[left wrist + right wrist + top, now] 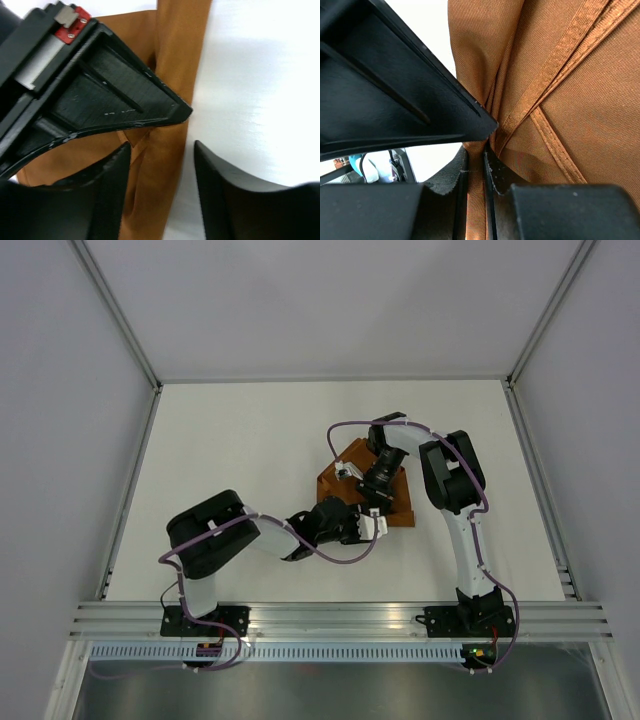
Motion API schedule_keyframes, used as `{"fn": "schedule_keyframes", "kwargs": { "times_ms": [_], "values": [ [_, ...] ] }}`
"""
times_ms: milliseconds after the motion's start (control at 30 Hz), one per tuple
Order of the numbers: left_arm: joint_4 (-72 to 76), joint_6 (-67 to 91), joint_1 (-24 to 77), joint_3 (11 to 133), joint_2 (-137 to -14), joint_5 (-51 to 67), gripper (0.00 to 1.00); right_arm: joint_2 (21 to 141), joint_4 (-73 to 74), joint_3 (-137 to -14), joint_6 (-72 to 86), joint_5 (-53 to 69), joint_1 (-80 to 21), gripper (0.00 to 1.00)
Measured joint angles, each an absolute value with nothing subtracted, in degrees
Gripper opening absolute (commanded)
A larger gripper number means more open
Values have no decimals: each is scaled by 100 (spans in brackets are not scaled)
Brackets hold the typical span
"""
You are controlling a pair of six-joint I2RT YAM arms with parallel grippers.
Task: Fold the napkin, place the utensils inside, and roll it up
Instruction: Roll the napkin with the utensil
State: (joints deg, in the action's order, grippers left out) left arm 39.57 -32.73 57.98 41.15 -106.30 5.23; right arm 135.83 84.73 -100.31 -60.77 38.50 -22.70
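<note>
The rust-orange napkin (352,490) lies folded in the middle of the table, under both grippers. My right gripper (475,197) is shut on a thin fold of the napkin (560,90), and the cloth stands pinched between its pads. In the top view the right gripper (374,492) points down onto the cloth from the far side. My left gripper (162,192) is open and straddles the napkin's rolled edge (172,75); its left finger (100,200) is over cloth and its right finger (235,205) is over bare table. The left gripper (380,526) sits at the napkin's near edge. The utensils are hidden.
The white table (230,460) stretches around the napkin, bounded by grey walls and a metal rail (340,618) at the near edge. The two grippers work close together; the right gripper's black body (95,95) fills the upper left of the left wrist view.
</note>
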Motion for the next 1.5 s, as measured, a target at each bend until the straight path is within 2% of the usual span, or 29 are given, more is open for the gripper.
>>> {"fn": "schedule_keyframes", "kwargs": {
  "times_ms": [200,267,333,400,500,533,633,833,1033,1300,1500],
  "values": [
    [3688,-3061,5695,4276,-10704,884,40,13583,8473,-10027,-6082,3854,-2265,4],
    [3697,-2982,5669,4305,-10746,923,31,13583,8490,-10009,-6084,3848,-2263,4],
    [3726,-2926,5642,4324,-10781,967,26,13583,8495,-9990,-6084,3848,-2261,4],
    [3758,-2869,5634,4329,-10803,1015,16,13583,8499,-9981,-6086,3844,-2250,4],
    [3806,-2749,5607,4348,-10836,1114,4,13583,8512,-9946,-6084,3846,-2224,8],
    [3841,-2689,5592,4348,-10851,1168,3,13581,8510,-9924,-6082,3854,-2213,15],
    [3990,-2497,5542,4342,-10906,1337,2,13546,8490,-9841,-6053,3896,-2165,32],
    [4176,-1953,5402,4442,-11093,1844,2,13209,8283,-9452,-5811,4045,-2014,51],
    [3940,-1413,5159,4757,-11281,2311,2,12376,7113,-8661,-5140,4097,-1806,57],
    [4456,-779,4834,4425,-11288,2877,2,11544,4311,-7815,-4217,4136,-1120,59],
    [4552,-379,4720,4342,-11290,3253,2,10831,3070,-6906,-4180,4318,-464,59]
  ]
}}
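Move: The napkin's rolled near edge lies right at the open left fingers, about 1 cm below their midpoint and running left to right; the right fingers already pinch it some 3 cm farther right. The napkin's flat part has its middle about 9 cm ahead of the left hand and 2 cm lower. For the right hand the rolled edge is in its grip, the flat part's middle is about 9 cm ahead and 3 cm left, and the napkin's right corner about 8 cm right, level with it. The left hand takes over the rolled edge, sinking about 1 cm and closing on it while the right still pinches it, then stays nearly in place and rolls its wrist some 35 degrees about its fingers, forward side downward, to turn the roll forward. Once the left has its grip, the right hand opens, comes free of the edge with a small lift, then swings quickly forward about 11 cm and 6 cm to the right over the napkin's right part, fingers staying open and tilting to point almost straight down as the hand turns clockwise. ##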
